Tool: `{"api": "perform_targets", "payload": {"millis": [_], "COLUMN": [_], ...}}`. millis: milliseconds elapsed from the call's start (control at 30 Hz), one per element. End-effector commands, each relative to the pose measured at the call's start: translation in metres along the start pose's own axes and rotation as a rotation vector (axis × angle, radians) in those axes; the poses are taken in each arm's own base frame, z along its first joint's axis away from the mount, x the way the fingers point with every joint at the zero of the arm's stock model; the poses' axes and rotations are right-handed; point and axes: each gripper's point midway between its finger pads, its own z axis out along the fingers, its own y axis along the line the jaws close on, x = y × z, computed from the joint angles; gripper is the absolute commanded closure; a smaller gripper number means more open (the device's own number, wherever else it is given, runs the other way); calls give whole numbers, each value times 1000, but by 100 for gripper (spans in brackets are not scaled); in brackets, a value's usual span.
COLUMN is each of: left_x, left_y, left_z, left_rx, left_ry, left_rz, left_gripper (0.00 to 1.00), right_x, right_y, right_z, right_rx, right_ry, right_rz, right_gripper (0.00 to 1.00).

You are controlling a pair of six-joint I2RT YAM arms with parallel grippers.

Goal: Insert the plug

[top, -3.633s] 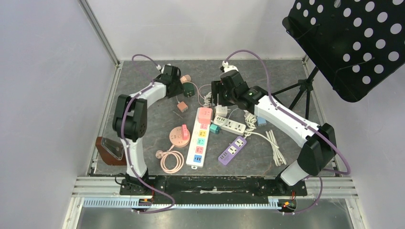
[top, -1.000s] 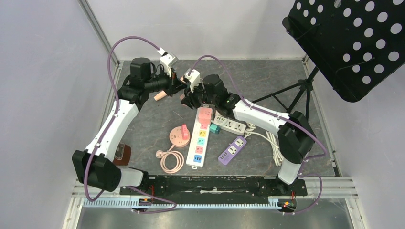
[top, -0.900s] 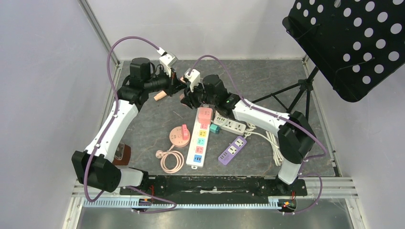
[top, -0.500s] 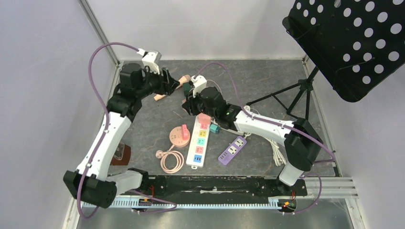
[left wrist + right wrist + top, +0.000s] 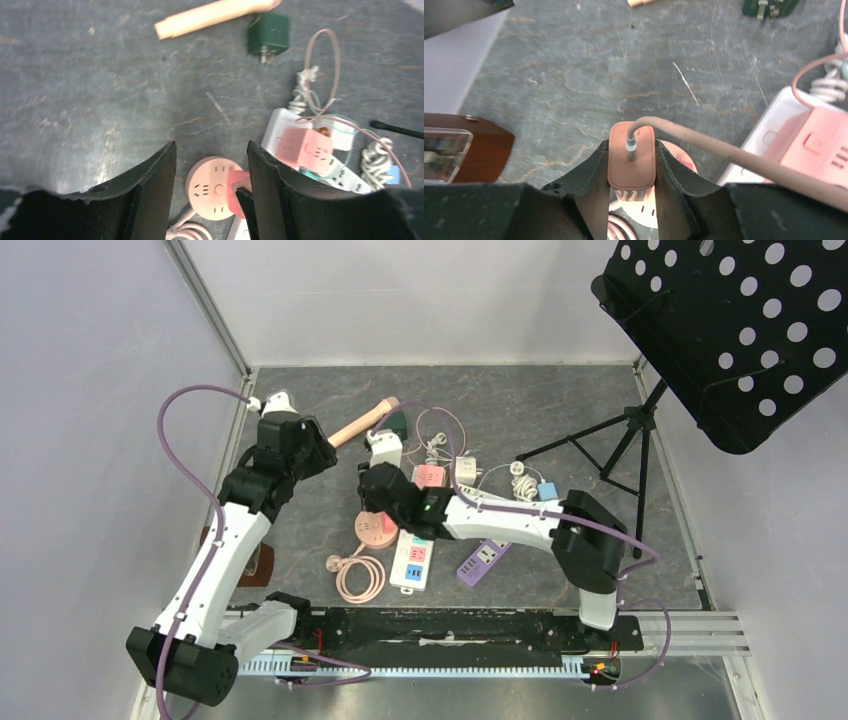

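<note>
My right gripper (image 5: 631, 146) is shut on a brownish-pink plug (image 5: 631, 167), cable end up, prongs pointing down. The plug's cable (image 5: 734, 156) trails off to the right. The plug hangs well above the round pink socket (image 5: 684, 161), whose slots show below it. In the top view the right gripper (image 5: 377, 503) is over the round socket (image 5: 372, 532). My left gripper (image 5: 211, 147) is open and empty, held above the table. Between its fingers I see the round socket (image 5: 212, 187). In the top view the left gripper (image 5: 318, 455) is up-left of the socket.
A white power strip (image 5: 413, 558) and a purple strip (image 5: 487, 554) lie right of the socket. Behind them are a pink cube adapter (image 5: 430, 476), a green plug (image 5: 393, 423) and a pink stick (image 5: 362, 423). A brown block (image 5: 262, 562) sits left, a tripod (image 5: 600, 435) right.
The left gripper opened and drew back to the left, away from the right gripper. The right arm swung nearer and lower with the plug, over the round socket.
</note>
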Motion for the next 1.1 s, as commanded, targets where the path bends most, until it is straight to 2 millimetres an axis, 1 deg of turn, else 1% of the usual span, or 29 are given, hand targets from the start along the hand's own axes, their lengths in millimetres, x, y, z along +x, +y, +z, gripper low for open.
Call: {"api": "perform_targets", "payload": {"millis": [0, 100, 133, 233, 367, 433, 500, 567, 733, 900, 1067], "left_x": [7, 9, 10, 15, 26, 33, 39, 42, 45, 48, 49], "left_y": [30, 39, 40, 47, 55, 58, 60, 63, 71, 79, 79], "left_z": [-6, -14, -19, -29, -32, -30, -29, -28, -30, -31, -29], "left_rx": [-133, -157, -150, -154, -149, -146, -145, -158, -188, -215, -217], "left_ry": [-35, -48, -50, -55, -83, -79, -71, -63, -69, -81, -82], "left_rz": [-74, -55, -39, -25, -46, -48, -46, -40, -34, -33, -33], "left_gripper": [40, 40, 40, 40, 40, 40, 40, 40, 40, 40, 40], "right_x": [14, 33, 33, 44, 62, 70, 73, 76, 83, 77, 72], "right_y": [-15, -12, -7, 0, 5, 2, 0, 2, -2, 3, 8], "right_z": [-1, -4, -4, -2, 6, 10, 11, 13, 14, 15, 16], "right_rx": [157, 173, 160, 165, 159, 166, 171, 147, 149, 127, 114], "right_ry": [-71, -70, -84, -86, -71, -65, -71, -73, -76, -105, -123], "right_rz": [-14, -52, -51, -79, -105, -104, -96, -84, -79, -62, -60], "right_gripper": [100, 100, 100, 100, 100, 100, 100, 100, 100, 100, 100]}}
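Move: The right hand holds the corded plug and is taking it to the round socket, whose middle lies about 12 cm below, 3 cm back and 2 cm to the right. The pink plug already on that socket is some 5 cm right and 2 cm back of the hand; the white power strip's middle is about 11 cm right and 3 cm back. From the empty left hand, the round socket is roughly 5 cm back, 12 cm right and 20 cm below. The right hand keeps its grip on the corded plug and lowers it about 8 cm towards the round socket, drawing back some 3.5 cm early on and then going nearly straight down, its left side dipping about 10 degrees before it slows to a hover over the part of the socket left of the pink plug. Meanwhile the left hand, already open and empty, withdraws about 7 cm back while sinking and drifting left some 5 cm each, turning slightly counter-clockwise. ##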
